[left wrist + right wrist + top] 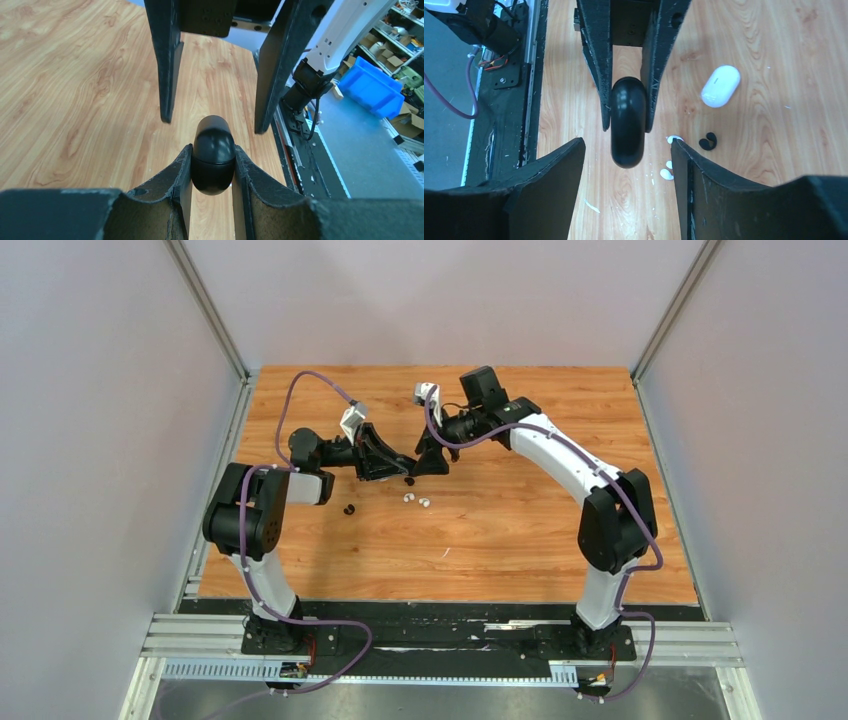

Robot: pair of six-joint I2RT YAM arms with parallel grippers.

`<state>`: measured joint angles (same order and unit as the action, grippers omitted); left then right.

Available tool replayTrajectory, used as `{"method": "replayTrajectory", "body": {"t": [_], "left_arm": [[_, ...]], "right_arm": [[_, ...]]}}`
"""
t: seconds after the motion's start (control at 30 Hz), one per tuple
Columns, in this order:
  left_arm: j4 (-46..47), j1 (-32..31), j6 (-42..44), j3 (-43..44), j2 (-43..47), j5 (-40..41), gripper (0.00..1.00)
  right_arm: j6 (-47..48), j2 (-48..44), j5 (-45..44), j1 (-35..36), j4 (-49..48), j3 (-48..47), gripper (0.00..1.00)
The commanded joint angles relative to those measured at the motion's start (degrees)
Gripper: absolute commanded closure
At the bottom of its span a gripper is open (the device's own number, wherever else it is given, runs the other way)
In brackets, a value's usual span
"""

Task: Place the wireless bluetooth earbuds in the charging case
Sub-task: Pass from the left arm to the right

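Observation:
A black oval charging case (pixel 214 155), lid closed, is pinched between the fingers of my left gripper (pixel 213 148), which is shut on it above the table. My right gripper (pixel 628 145) faces it with jaws wide open. The case's free end (pixel 628 122) reaches between the right fingertips without touching them. A black earbud (pixel 708 142) and two white earbuds (pixel 666 173) (pixel 674 138) lie on the wood below. In the top view both grippers (pixel 392 468) (pixel 428 462) meet near the table's middle, with white buds (pixel 416 501) and a black bud (pixel 349 509) in front of them.
A white oval case (pixel 720 86) lies closed on the wooden table (pixel 520 540), beyond the black earbud in the right wrist view. Small white flecks dot the wood near the buds. Grey walls enclose the table on three sides.

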<state>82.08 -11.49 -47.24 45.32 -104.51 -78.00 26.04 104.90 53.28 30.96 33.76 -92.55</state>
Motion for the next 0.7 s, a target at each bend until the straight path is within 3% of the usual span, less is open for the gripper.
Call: {"method": "replayTrajectory", "body": {"t": [0.0,0.2,0.43,0.67], "left_arm": [[4.5,0.1,0.1,0.6,2.5,-1.2,1.0],[4.5,0.1,0.0,0.3,3.1,-1.3,1.0],[4.6,0.1,0.7,0.1,3.5,-2.4,1.0],[4.8,0.1,5.4,-2.1,4.3,-4.0,1.0]], "right_arm": [[0.4,1.5,3.4,0.8,-0.5,0.0,0.39],[0.1,2.1,3.3,0.8,-0.4,-0.3,0.53],[-0.1,2.4,3.2,0.6,-0.4,-0.9,0.82],[-6.6,4.4,11.8,-2.9,-0.4,-4.8,0.89]]}}
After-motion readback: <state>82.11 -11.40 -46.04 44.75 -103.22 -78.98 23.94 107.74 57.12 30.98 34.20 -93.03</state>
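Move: The black charging case, still in the left fingers, has its middle about 2 cm to the left of the right hand's open fingers, 1 cm back and 1 cm lower. From the left hand point it lies about 2 cm to the right, level. On the table some 19 cm below the right hand are the white earbuds, 3 cm ahead and 1 cm left; the black earbuds, 7 cm ahead and 2 cm left; and the white case, 10 cm ahead and 9 cm left. The right fingers shut on the free, right-hand end of the black charging case and pinch it from both sides, after the hand sinks about 1.5 cm and eases slightly back and left around that end. It also rolls roughly 5 degrees. The left hand keeps its grip and holds the case practically in place. ##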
